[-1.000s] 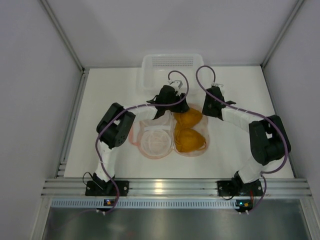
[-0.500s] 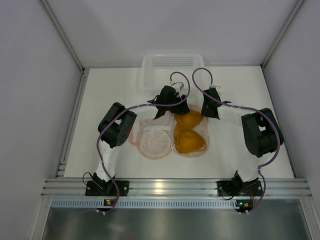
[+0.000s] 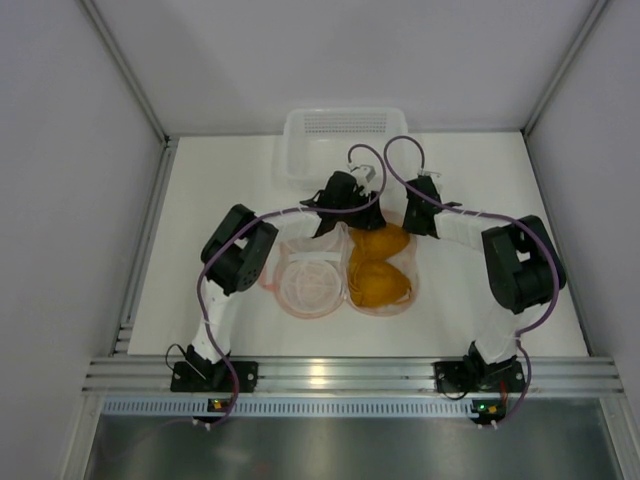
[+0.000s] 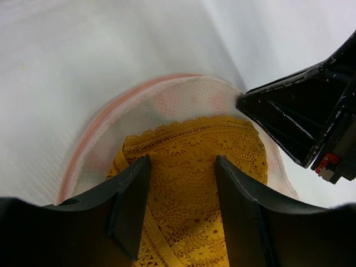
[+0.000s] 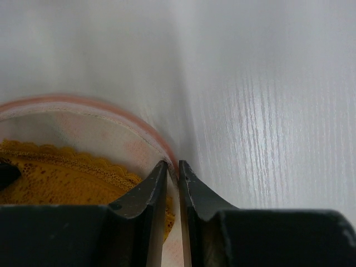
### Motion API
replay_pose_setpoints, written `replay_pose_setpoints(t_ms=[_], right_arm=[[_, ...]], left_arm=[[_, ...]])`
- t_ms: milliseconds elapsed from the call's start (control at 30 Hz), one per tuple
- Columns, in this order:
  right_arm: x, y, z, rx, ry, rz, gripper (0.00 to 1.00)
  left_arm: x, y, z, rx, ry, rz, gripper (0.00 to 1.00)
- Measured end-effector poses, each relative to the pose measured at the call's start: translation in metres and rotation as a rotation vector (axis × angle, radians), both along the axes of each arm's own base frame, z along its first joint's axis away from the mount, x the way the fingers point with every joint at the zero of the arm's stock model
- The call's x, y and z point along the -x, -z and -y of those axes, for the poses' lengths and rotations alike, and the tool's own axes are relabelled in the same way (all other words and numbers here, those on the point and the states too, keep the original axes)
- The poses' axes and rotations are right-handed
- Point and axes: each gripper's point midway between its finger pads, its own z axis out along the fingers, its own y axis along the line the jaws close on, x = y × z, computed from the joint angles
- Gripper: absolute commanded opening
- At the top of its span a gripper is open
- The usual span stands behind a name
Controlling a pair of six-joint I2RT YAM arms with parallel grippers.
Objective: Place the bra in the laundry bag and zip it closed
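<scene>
The laundry bag [image 3: 310, 285] lies open on the table, its white mesh half on the left. The mustard-orange bra [image 3: 378, 272] lies in its right half. My left gripper [image 3: 349, 222] is open just above the bra's far cup; in the left wrist view [image 4: 182, 161] its fingers straddle yellow lace [image 4: 183, 183] without gripping it, with the bag's coral rim [image 4: 111, 111] beyond. My right gripper [image 3: 406, 228] is at the bag's far right edge. In the right wrist view [image 5: 172, 167] its jaws are pinched on the bag's rim [image 5: 83, 105], with the bra [image 5: 61, 178] to the left.
A white slotted plastic basket [image 3: 345, 135] stands at the table's back edge, just behind both grippers. The right gripper's black body [image 4: 295, 119] shows close to the left one in the left wrist view. Grey walls close in both sides.
The right arm has folded in and its gripper lowered and closed on the bag's far right rim. The left gripper shifted slightly right over the bra.
</scene>
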Motion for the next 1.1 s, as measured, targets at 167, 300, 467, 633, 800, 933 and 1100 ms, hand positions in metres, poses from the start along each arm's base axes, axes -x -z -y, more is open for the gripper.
replay_pose_setpoints(t_ms=[167,300,467,633,800,933,1100], right_arm=[[0.000,0.000,0.000,-0.001,-0.001,0.000,0.20],[0.000,-0.002,-0.004,-0.013,-0.017,-0.004,0.32],[-0.005,-0.028,-0.013,-0.055,-0.051,0.033,0.49],[-0.014,-0.077,-0.021,-0.098,-0.087,0.125,0.61],[-0.009,-0.110,-0.024,-0.126,-0.117,0.178,0.72],[0.006,-0.132,-0.024,-0.149,-0.150,0.210,0.85],[0.044,-0.132,-0.017,-0.169,-0.181,0.199,0.94]], left_arm=[[-0.002,0.002,-0.002,-0.026,-0.010,0.017,0.60],[-0.002,-0.003,-0.011,-0.057,-0.034,0.035,0.64],[-0.006,-0.045,-0.015,-0.035,-0.060,0.102,0.71],[-0.009,-0.104,-0.030,-0.005,-0.129,0.200,0.72],[0.003,-0.143,-0.077,-0.004,-0.258,0.240,0.75],[0.011,-0.136,-0.156,-0.056,-0.441,0.181,0.76],[0.041,-0.081,-0.265,-0.189,-0.688,0.036,0.81]])
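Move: The bra's upper cup lies just under the left hand, about 3 cm back and 1 cm to its right; the lower cup is roughly 14 cm back, also 1 cm right. The bag's upper mesh disc sits some 17 cm left and 2 cm back of that hand. The bag's rim is already between the right fingers, with the upper cup about 7 cm left and 2 cm back of the right hand. The bag's rim comes free as the right fingers open wide; the right hand rises some 13 cm, then draws back slightly. The left fingers, resting half open on the upper cup, open further and lift off straight up, then the left hand sweeps left over the mesh disc to the bag's handle side, about 26 cm in all, sinking partway and turning counter-clockwise. ##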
